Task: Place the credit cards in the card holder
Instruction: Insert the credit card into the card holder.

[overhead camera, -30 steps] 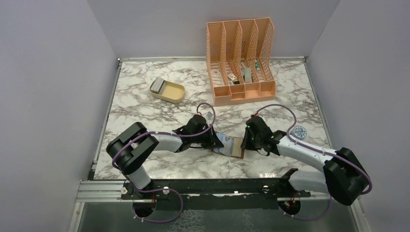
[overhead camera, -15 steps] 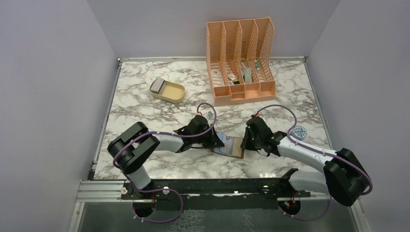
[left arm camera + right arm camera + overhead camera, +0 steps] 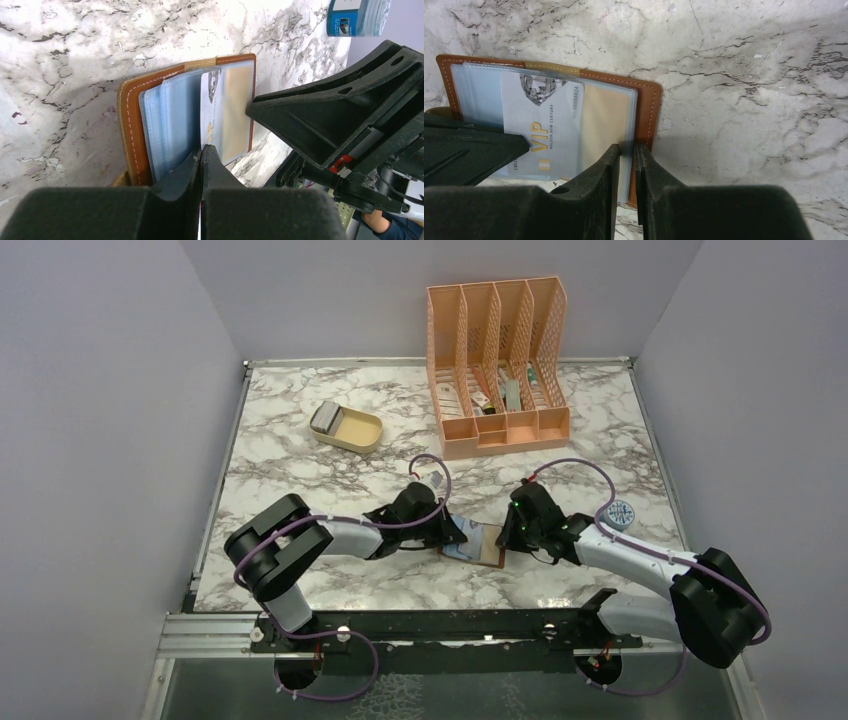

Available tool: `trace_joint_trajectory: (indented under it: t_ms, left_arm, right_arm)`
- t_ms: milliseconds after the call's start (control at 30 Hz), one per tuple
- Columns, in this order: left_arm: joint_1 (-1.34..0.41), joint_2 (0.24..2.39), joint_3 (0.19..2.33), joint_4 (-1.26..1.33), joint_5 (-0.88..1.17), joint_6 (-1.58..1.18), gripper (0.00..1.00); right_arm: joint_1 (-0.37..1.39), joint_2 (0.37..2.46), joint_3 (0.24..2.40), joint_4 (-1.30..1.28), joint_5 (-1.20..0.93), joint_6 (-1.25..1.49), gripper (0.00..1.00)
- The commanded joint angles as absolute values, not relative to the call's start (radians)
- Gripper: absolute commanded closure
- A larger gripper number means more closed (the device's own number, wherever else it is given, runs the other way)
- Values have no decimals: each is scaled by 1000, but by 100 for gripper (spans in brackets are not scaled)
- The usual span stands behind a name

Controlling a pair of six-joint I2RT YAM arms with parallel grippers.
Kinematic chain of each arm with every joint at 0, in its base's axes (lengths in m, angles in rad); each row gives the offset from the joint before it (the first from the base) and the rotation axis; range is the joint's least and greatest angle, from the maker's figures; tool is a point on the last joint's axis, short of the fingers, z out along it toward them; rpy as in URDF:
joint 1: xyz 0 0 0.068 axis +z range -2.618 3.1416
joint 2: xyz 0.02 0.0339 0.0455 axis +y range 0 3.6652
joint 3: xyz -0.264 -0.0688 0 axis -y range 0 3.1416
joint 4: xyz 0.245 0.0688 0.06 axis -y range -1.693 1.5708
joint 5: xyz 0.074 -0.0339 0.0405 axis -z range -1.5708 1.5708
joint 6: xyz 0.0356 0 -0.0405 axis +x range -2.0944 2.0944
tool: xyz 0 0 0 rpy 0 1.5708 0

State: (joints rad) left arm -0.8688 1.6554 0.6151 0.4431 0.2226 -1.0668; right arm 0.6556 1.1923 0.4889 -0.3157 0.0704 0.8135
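Observation:
The card holder (image 3: 484, 543) lies open on the marble between my two grippers, brown leather (image 3: 131, 125) outside, pale bluish pockets inside. A pale credit card (image 3: 544, 125) with gold "VIP" lettering sits partly inside a clear pocket (image 3: 212, 112). My left gripper (image 3: 452, 533) is shut on that card's outer end, its jaws (image 3: 202, 152) pressed flat with a thin card edge between them. From the opposite side, my right gripper (image 3: 508, 537) pinches the holder's edge: its fingers (image 3: 626, 152) stand a narrow gap apart with the pocket's rim and leather border (image 3: 646, 110) between them.
A tall peach four-slot organiser (image 3: 497, 365) stands at the back. A beige oval tray (image 3: 352, 430) with a grey item at its left end sits back left. A small blue round object (image 3: 620, 513) lies just behind the right arm.
The left gripper has crept slightly right toward the card holder with the card. The right arm has held still.

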Motion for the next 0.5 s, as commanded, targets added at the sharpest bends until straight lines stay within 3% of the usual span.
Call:
trace_joint_trajectory:
  t_ms: [0,233,400,467]
  left_arm:
    - [-889,1686,624,435,156,-1070,100]
    - [-914,1690,627,442,159,-1069,98]
    - [-915,1665,633,438,162,-1042,72]
    - [-916,1660,639,432,165,-1032,66]
  right_arm:
    - [663,1194,471,-304,35,837,82]
    - [662,1195,474,-310,33,843,82]
    - [662,1173,510,-368,63,828,82]
    - [662,1153,519,-393,72,823,82]
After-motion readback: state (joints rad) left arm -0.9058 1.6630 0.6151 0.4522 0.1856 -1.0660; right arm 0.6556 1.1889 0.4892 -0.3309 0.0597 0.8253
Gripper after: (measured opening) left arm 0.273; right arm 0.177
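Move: The left hand pinches the VIP card by its left side; the middle of the card holder's right-hand pocket is about 5 cm to this hand's right, 1 cm ahead and 1 cm lower. The card's middle is some 2 cm ahead and 1 cm right; the holder's left flap is roughly 3 cm left, 1 cm ahead and a bit below. For the right hand, pinching the pocket's outer edge, that pocket's middle lies some 3 cm left and 1 cm ahead. The left fingers, still pinching the VIP card by its left side, ease it about half a centimetre to the right into the pocket, then open about a quarter of their range to let it go, while the hand draws back some 0.5 cm towards the base. The right hand all but stays put, keeping its pinch on the pocket's outer edge. ##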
